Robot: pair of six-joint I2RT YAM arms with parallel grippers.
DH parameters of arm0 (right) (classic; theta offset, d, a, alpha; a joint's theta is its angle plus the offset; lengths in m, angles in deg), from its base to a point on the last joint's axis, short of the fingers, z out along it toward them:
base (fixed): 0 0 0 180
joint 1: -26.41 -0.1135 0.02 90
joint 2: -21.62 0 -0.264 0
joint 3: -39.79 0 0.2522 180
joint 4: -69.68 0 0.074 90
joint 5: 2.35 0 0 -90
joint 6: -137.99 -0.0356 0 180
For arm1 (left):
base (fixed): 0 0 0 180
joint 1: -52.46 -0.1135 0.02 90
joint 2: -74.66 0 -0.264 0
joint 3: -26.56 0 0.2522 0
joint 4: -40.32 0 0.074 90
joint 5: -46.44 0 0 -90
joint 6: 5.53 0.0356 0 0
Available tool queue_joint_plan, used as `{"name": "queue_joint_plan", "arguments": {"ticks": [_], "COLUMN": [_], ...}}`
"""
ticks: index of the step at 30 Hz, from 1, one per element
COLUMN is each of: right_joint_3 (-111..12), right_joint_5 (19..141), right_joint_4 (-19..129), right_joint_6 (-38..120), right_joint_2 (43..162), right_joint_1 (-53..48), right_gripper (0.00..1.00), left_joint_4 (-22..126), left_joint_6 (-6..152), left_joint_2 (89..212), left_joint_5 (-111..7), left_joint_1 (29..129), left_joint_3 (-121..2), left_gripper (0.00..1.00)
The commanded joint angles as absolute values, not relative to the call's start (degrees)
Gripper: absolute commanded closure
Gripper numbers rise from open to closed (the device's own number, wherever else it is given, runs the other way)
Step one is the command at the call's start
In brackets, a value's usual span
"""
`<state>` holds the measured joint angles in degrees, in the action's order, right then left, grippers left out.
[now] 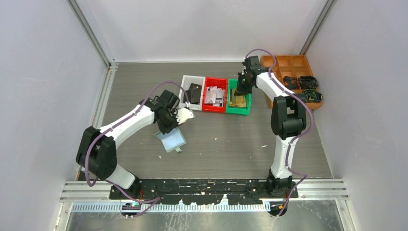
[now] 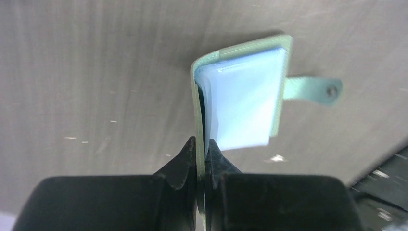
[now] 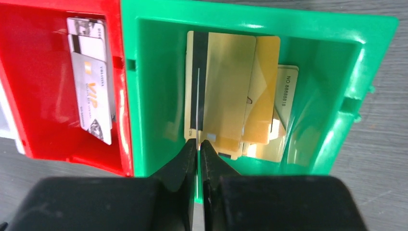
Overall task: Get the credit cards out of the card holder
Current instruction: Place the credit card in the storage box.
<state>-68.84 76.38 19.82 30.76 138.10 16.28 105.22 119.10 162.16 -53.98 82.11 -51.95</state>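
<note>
The mint-green card holder (image 2: 240,96) hangs open above the table, its clear pockets and tab showing. My left gripper (image 2: 202,144) is shut on the edge of its cover. From above, the card holder (image 1: 172,140) sits just below the left gripper (image 1: 175,122). Over the green bin (image 3: 154,96), my right gripper (image 3: 198,143) pinches a credit card (image 3: 198,106) that shows edge-on as a thin pale line between the tips. Several gold credit cards (image 3: 226,96) lie in that bin. A silver card (image 3: 91,82) lies in the red bin (image 3: 48,120).
White (image 1: 185,86), red (image 1: 214,109) and green (image 1: 238,112) bins stand side by side at the back centre. An orange compartment tray (image 1: 288,65) with black coiled cables (image 1: 308,89) sits at the back right. Metal rails edge the table.
</note>
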Motion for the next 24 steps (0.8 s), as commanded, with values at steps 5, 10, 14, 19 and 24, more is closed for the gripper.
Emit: {"name": "queue_joint_plan", "arguments": {"ticks": [5,10,14,19,24], "right_joint_3": [-72.5,-72.5,-70.1,-64.4,-59.3], "right_joint_5": [80.9,86.6,90.0,85.2,80.1], "right_joint_4": [19.6,18.7,20.1,24.9,28.1], "right_joint_6": [31.0,31.6,30.7,28.0,23.7], "right_joint_2": [138.0,135.9,131.3,122.7,117.1], "right_joint_1": [15.2,14.0,13.4,11.3,10.2], "right_gripper": [0.71,0.57,0.56,0.52,0.47], "left_joint_4": [76.9,71.3,76.9,75.8,70.1], "left_joint_6": [127.3,126.8,116.6,109.6,115.9], "left_joint_2": [159.4,161.3,160.6,157.3,158.7], "left_joint_5": [-26.4,-21.2,-22.5,-22.5,-19.8], "left_joint_1": [90.3,91.7,92.3,94.1,95.3], "left_joint_3": [-41.9,-41.4,-44.4,-43.0,-40.0], "left_gripper": [1.0,1.0,1.0,1.0,0.97]}}
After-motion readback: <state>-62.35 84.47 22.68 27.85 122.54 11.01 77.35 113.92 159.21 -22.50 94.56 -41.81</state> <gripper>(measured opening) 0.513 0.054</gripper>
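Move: The gold card held in the right fingers hangs just over the green box, whose middle is only about 1 cm ahead, 1 cm to the right and 7 cm below. The red box sits some 12 cm to the hand's left, 2 cm ahead; the white box about 24 cm left, 3 cm ahead. From the left hand, shut on the card holder, the green box lies roughly 21 cm ahead and 36 cm right, the white box 24 cm ahead and 12 cm right. Dip the right gripper about 2 cm into the green box, spreading the fingers to half open to let the gold card go, then lift clear, ending some 8 cm higher and slightly back and left. Meanwhile keep the left fingers shut on the holder and carry it about 6 cm forward towards the white box, dipping then rising, while the fingers swing up forward about 30 degrees. ##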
